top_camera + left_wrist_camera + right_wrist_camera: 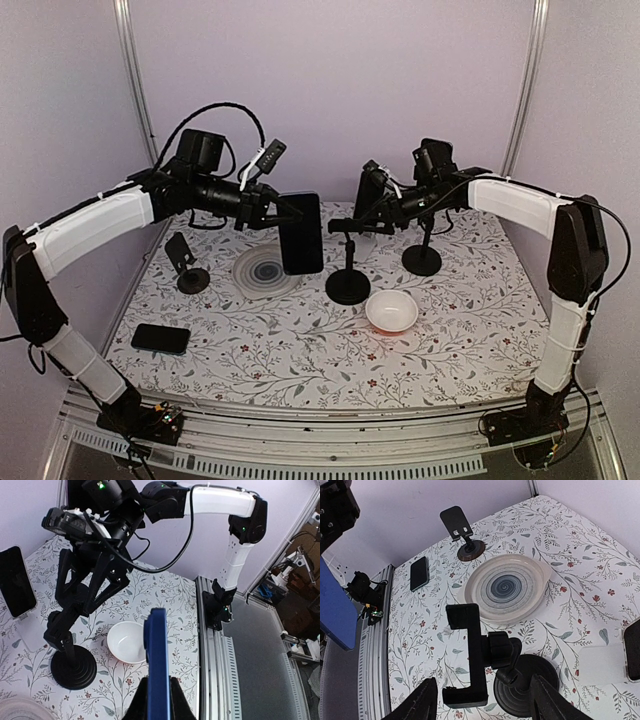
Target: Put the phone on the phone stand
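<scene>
My left gripper [272,211] is shut on a phone in a blue case [301,233] and holds it upright in the air, left of the black clamp phone stand [348,258]. In the left wrist view the phone [158,655] stands edge-on between my closed fingers [137,707]; the stand [70,640] is to its left. My right gripper [368,212] is open, just above the stand's clamp. In the right wrist view the clamp [472,655] lies between my spread fingers [417,702], untouched. The blue phone [335,610] shows at the left edge.
A white bowl [391,311] sits right of the stand's base. A swirl plate [266,270], a small black stand [186,264] and a second phone [160,338] lie to the left. Another black stand [423,258] is at the back right. A further phone [17,587] leans on a pale holder.
</scene>
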You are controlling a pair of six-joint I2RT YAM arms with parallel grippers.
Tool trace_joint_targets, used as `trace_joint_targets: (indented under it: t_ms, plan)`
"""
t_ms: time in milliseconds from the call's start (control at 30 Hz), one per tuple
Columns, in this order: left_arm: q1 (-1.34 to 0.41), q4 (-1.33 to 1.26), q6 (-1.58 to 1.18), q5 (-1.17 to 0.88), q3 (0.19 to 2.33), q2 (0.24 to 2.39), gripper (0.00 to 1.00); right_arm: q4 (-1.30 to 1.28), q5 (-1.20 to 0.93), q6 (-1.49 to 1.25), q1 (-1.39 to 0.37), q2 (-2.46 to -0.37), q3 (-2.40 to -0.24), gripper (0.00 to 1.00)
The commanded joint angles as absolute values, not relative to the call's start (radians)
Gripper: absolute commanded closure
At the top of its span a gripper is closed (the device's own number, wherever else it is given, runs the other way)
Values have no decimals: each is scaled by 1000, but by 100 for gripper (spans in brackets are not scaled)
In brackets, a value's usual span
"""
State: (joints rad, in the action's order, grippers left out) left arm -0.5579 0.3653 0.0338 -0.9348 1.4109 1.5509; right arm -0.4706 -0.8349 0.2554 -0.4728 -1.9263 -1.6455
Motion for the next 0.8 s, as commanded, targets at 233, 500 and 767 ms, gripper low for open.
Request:
trace_joint_targets:
  t_ms: [233,500,767]
  plan:
    - [-554,339,44,-944,1399,1497,100,-508,-892,238,-481,-1958,-1674,57]
    - [-554,372,76,-948,1417,1499,100,-514,-987,269,-480,-1955,-1662,90]
    - [-562,517,159,-1066,1534,1551,100,-534,-1107,331,-555,-1953,-1680,100]
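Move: The cradle of the black phone stand lies just past the right hand's open fingertips, level fore-and-aft and about 4 cm left. From the right hand, all well below, the white bowl sits some 8 cm back and 8 cm right, the plate about 24 cm left and 4 cm ahead, and the white stand with its phone roughly 13 cm ahead and 2 cm right. For the left hand, already holding a phone, the cradle is about 9 cm ahead, 14 cm right and 9 cm lower. Settling about a centimetre down, the right hand closes its wide-open fingers until they pinch the near lip of the stand's cradle. It then draws the stand back about 3 cm and slightly left, turning some 10 degrees, mostly counter-clockwise. The left hand keeps its hold on the phone and nearly stays put, easing back only a centimetre at the end. ##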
